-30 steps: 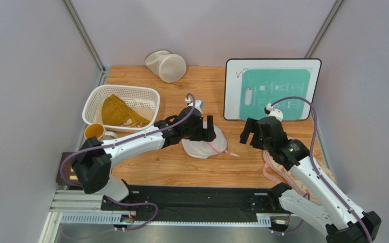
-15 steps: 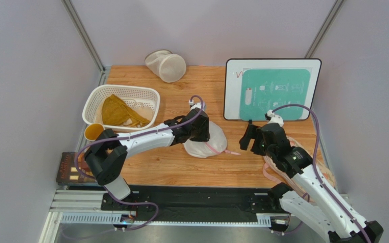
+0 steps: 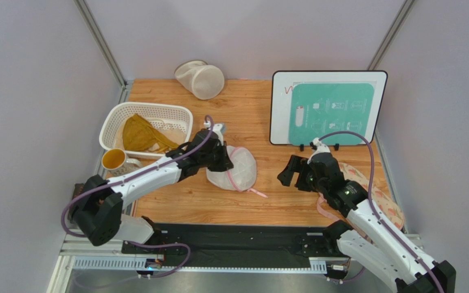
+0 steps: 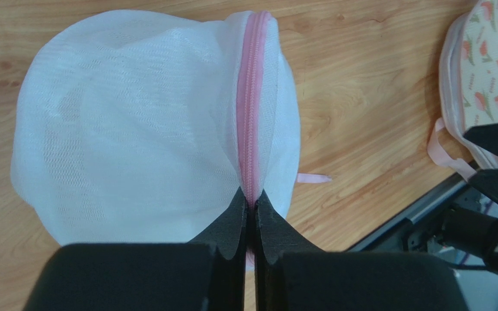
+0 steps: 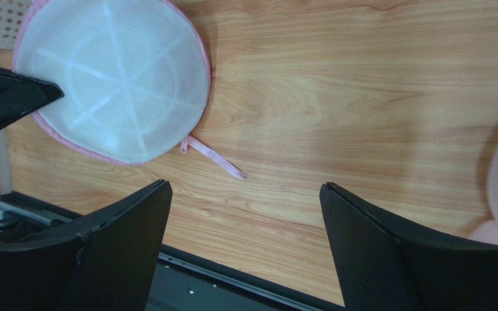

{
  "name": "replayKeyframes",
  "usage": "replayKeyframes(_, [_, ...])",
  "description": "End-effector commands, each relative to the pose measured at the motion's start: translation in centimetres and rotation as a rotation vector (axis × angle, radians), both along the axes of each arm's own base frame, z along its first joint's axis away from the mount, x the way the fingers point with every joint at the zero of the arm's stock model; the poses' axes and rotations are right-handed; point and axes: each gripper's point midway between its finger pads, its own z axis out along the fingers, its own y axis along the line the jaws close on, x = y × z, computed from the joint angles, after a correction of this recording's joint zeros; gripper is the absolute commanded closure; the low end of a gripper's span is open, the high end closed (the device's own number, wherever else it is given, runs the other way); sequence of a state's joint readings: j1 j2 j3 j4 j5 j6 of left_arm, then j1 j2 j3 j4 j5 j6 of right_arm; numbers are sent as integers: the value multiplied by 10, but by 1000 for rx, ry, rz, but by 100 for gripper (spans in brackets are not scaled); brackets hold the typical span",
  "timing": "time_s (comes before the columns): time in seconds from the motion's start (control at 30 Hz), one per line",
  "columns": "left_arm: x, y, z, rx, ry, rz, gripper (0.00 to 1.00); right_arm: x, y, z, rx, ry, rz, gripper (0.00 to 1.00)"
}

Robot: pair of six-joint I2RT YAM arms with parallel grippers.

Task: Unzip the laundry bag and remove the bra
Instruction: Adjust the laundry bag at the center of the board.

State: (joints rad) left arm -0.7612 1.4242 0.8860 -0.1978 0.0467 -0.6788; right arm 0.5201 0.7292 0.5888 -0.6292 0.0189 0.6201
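Note:
The laundry bag (image 3: 238,171), a round white mesh pouch with pink trim, lies mid-table. My left gripper (image 3: 221,160) is shut on its edge. In the left wrist view the fingers (image 4: 235,217) pinch the pink zipper band (image 4: 251,97), which runs over the bag (image 4: 128,123). The zipper looks closed along its visible length. My right gripper (image 3: 291,173) hovers to the right of the bag, jaws wide open and holding nothing. Its wrist view shows the bag's ribbed face (image 5: 112,78) and a loose pink ribbon (image 5: 214,157) ahead of the open gripper (image 5: 245,186). The bra is hidden.
A white basket (image 3: 116,119) holding a mustard garment (image 3: 140,134) stands at the left, with a yellow cup (image 3: 114,159) beside it. A cream cylindrical mesh bag (image 3: 201,79) lies at the back. A black-framed white board (image 3: 327,107) leans back right. A pink patterned cloth (image 3: 365,186) lies under the right arm.
My left gripper closed on the bag's zipper edge and dragged the bag left. The right arm shifted a little left and toward the near edge, still open.

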Motion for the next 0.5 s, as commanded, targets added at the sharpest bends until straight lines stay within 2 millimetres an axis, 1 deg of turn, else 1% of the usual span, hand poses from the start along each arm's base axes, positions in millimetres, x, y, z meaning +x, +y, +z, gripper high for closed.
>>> replayKeyframes(0.0, [-19, 8, 41, -195, -20, -129, 100, 7, 42, 17, 216, -69, 113, 8])
replayKeyframes(0.03, [-24, 10, 47, -233, -2, -157, 100, 12, 49, 25, 260, -100, 123, 8])
replayKeyframes(0.07, [-27, 12, 51, -247, 4, -168, 100, 9, 55, 24, 286, -94, 149, 9])
replayKeyframes(0.1, [-33, 13, 57, -276, 11, -198, 100, 12, 59, 24, 306, -105, 158, 9])
replayKeyframes(0.13, [-32, 17, 60, -296, 18, -197, 100, 11, 62, 24, 328, -104, 166, 9])
replayKeyframes(0.17, [-34, 19, 61, -320, 31, -208, 100, 9, 67, 25, 356, -101, 185, 9])
replayKeyframes(0.2, [-43, 17, 65, -365, 60, -253, 100, 13, 72, 31, 388, -130, 196, 9])
replayKeyframes(0.23, [-40, 18, 69, -394, 57, -254, 100, 11, 74, 25, 407, -117, 198, 9])
replayKeyframes(0.3, [-46, 18, 71, -425, 80, -279, 100, 10, 81, 28, 438, -129, 222, 8])
replayKeyframes(0.33, [-46, 17, 72, -433, 75, -288, 100, 9, 82, 23, 439, -120, 221, 9])
replayKeyframes(0.37, [-48, 16, 73, -451, 90, -292, 100, 9, 83, 23, 451, -123, 224, 9])
replayKeyframes(0.4, [-52, 14, 77, -486, 107, -312, 100, 11, 85, 26, 470, -141, 226, 9])
replayKeyframes(0.43, [-49, 11, 86, -525, 75, -328, 100, 8, 86, 19, 474, -130, 227, 8])
replayKeyframes(0.47, [-51, 10, 84, -552, 111, -315, 100, 8, 87, 19, 492, -125, 224, 8])
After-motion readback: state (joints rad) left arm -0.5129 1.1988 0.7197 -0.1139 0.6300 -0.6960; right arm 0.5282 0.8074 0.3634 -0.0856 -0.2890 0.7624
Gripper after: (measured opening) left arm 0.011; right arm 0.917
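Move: The left hand already pinches the laundry bag by its pink zip edge, the bag's middle about 3 cm ahead, 2 cm right and 5 cm below it; the basket is about 30 cm left and 14 cm ahead. From the open right hand, the bag lies some 23 cm left, 8 cm ahead and 6 cm below, its pink pull strap about 13 cm left and 1 cm back, and the floral pouch about 26 cm right and 5 cm back. Keeping its pinch on the pink zip edge, the left hand lifts the bag's held side about 5 cm while drawing it first left, then back some 4 cm; its fingers swing flatter and more to the right. The right hand, wide open and touching nothing, slides about 7 cm left towards the bag, rolling some 20 degrees so its fingers point more at it. ##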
